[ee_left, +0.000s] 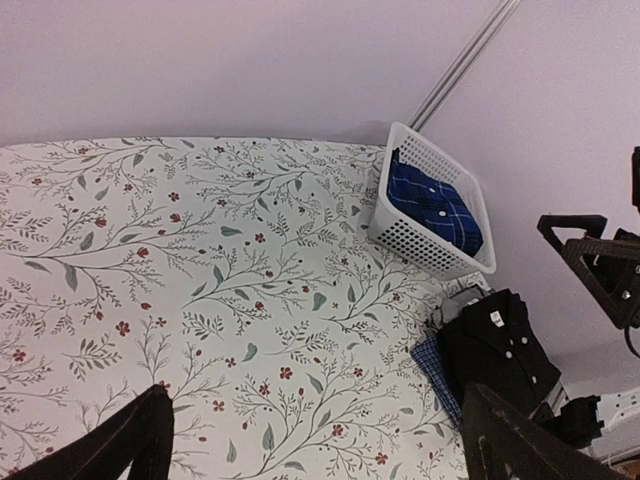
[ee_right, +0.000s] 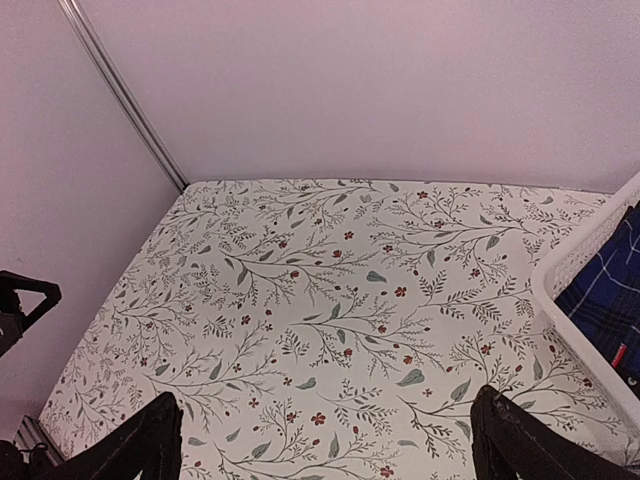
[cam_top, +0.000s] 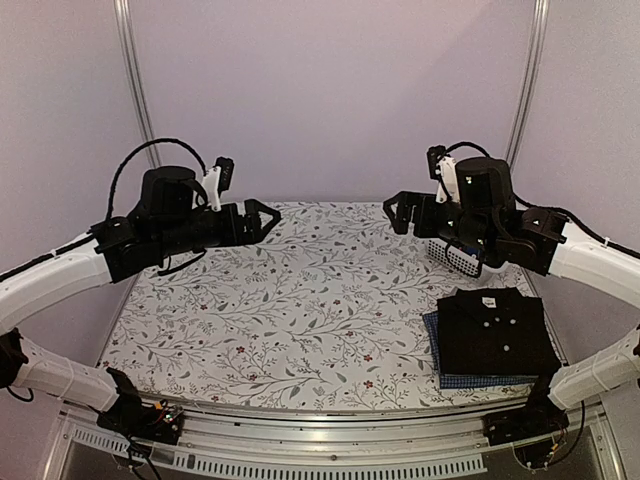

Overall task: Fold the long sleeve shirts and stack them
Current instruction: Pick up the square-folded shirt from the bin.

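Note:
A folded plain black shirt [cam_top: 495, 328] with white buttons lies on top of a folded fine blue check shirt [cam_top: 432, 333] at the table's right front; both also show in the left wrist view, black shirt [ee_left: 500, 352], check shirt [ee_left: 436, 366]. A dark blue plaid shirt [ee_left: 432, 202] lies inside the white lattice basket [ee_left: 420, 243]; its edge shows in the right wrist view [ee_right: 608, 290]. My left gripper [cam_top: 262, 219] is open and empty, held high over the table's left. My right gripper [cam_top: 400, 212] is open and empty, held high near the basket.
The table carries a white cloth with a leaf and flower print [cam_top: 300, 300]. The basket [cam_top: 460, 258] stands at the back right, partly hidden by my right arm. Purple walls and metal poles [cam_top: 135, 80] surround the table.

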You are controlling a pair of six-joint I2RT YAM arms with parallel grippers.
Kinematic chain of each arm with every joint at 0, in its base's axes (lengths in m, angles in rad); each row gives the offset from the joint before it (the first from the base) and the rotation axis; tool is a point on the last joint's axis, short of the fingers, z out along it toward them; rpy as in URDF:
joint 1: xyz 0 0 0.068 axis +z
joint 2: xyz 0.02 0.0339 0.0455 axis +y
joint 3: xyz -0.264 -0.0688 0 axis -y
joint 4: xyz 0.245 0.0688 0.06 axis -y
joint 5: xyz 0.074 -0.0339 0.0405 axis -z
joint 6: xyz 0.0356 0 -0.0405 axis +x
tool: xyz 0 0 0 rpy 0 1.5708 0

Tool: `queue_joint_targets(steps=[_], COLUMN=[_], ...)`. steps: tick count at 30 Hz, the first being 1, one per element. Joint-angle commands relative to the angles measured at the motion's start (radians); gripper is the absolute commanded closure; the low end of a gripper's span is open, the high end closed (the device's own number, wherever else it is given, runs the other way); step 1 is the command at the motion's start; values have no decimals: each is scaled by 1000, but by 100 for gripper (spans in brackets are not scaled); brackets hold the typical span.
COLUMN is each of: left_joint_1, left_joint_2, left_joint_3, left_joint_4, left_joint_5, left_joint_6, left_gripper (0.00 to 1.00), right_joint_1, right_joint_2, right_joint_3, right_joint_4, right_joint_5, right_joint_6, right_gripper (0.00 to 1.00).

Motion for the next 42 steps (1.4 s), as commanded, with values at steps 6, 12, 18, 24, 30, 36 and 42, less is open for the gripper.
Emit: queue_joint_targets(steps=[6,12,18,24,30,36,42], left_joint_1=[12,12,14,15,24,30,32], left_joint_2=[-5,-18,-26,-43,-60,-68,-86], left_joint_3=[63,61,51,36,25,16,-2], left_joint_4=[-42,-51,-48,-47,-54,-91,-110], left_joint_5=[-4,-3,15,52,104,148,193], left_joint_6=[32,34,38,44,60,69,61], left_gripper=[0,0,0,0,0,0,0], right_joint_1=[-27,-106,-253,-423,-512,-559,-573], right_joint_2=[17,37,69,144,302,431,556], right_joint_3=[19,35,40,55,120,153,217], right_joint_4=[-4,-6,23,20,-76,-119,-155], right_joint_5=[2,-14,-38,-106,-74,-64,-64], right_joint_6=[3,-1,-32,-39,-13,12,13], right_gripper=[1,1,1,1,1,2,3])
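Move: The blue plaid shirt lies square-folded in the white bin, its middle roughly 23 cm ahead of the right hand, 26 cm to its right and 26 cm below. The black shirt, on top of the folded stack nearer the robot, is about 7 cm back from that hand, 25 cm to its right and 28 cm below. From the left hand the plaid shirt is some 23 cm ahead, 52 cm to the right and 24 cm below. To the plaid shirt in the bin goes the right hand, wide open: first it sweeps right and forward, turning clockwise nearly 30 degrees to face straight out, then it sinks steeply as the fingers tip down, about 18 cm right, 16 forward and 17 down in all. It ends over the bin's left part, with no touch to be seen. The empty left hand eases back 2 or 3 cm, turning slightly clockwise. ##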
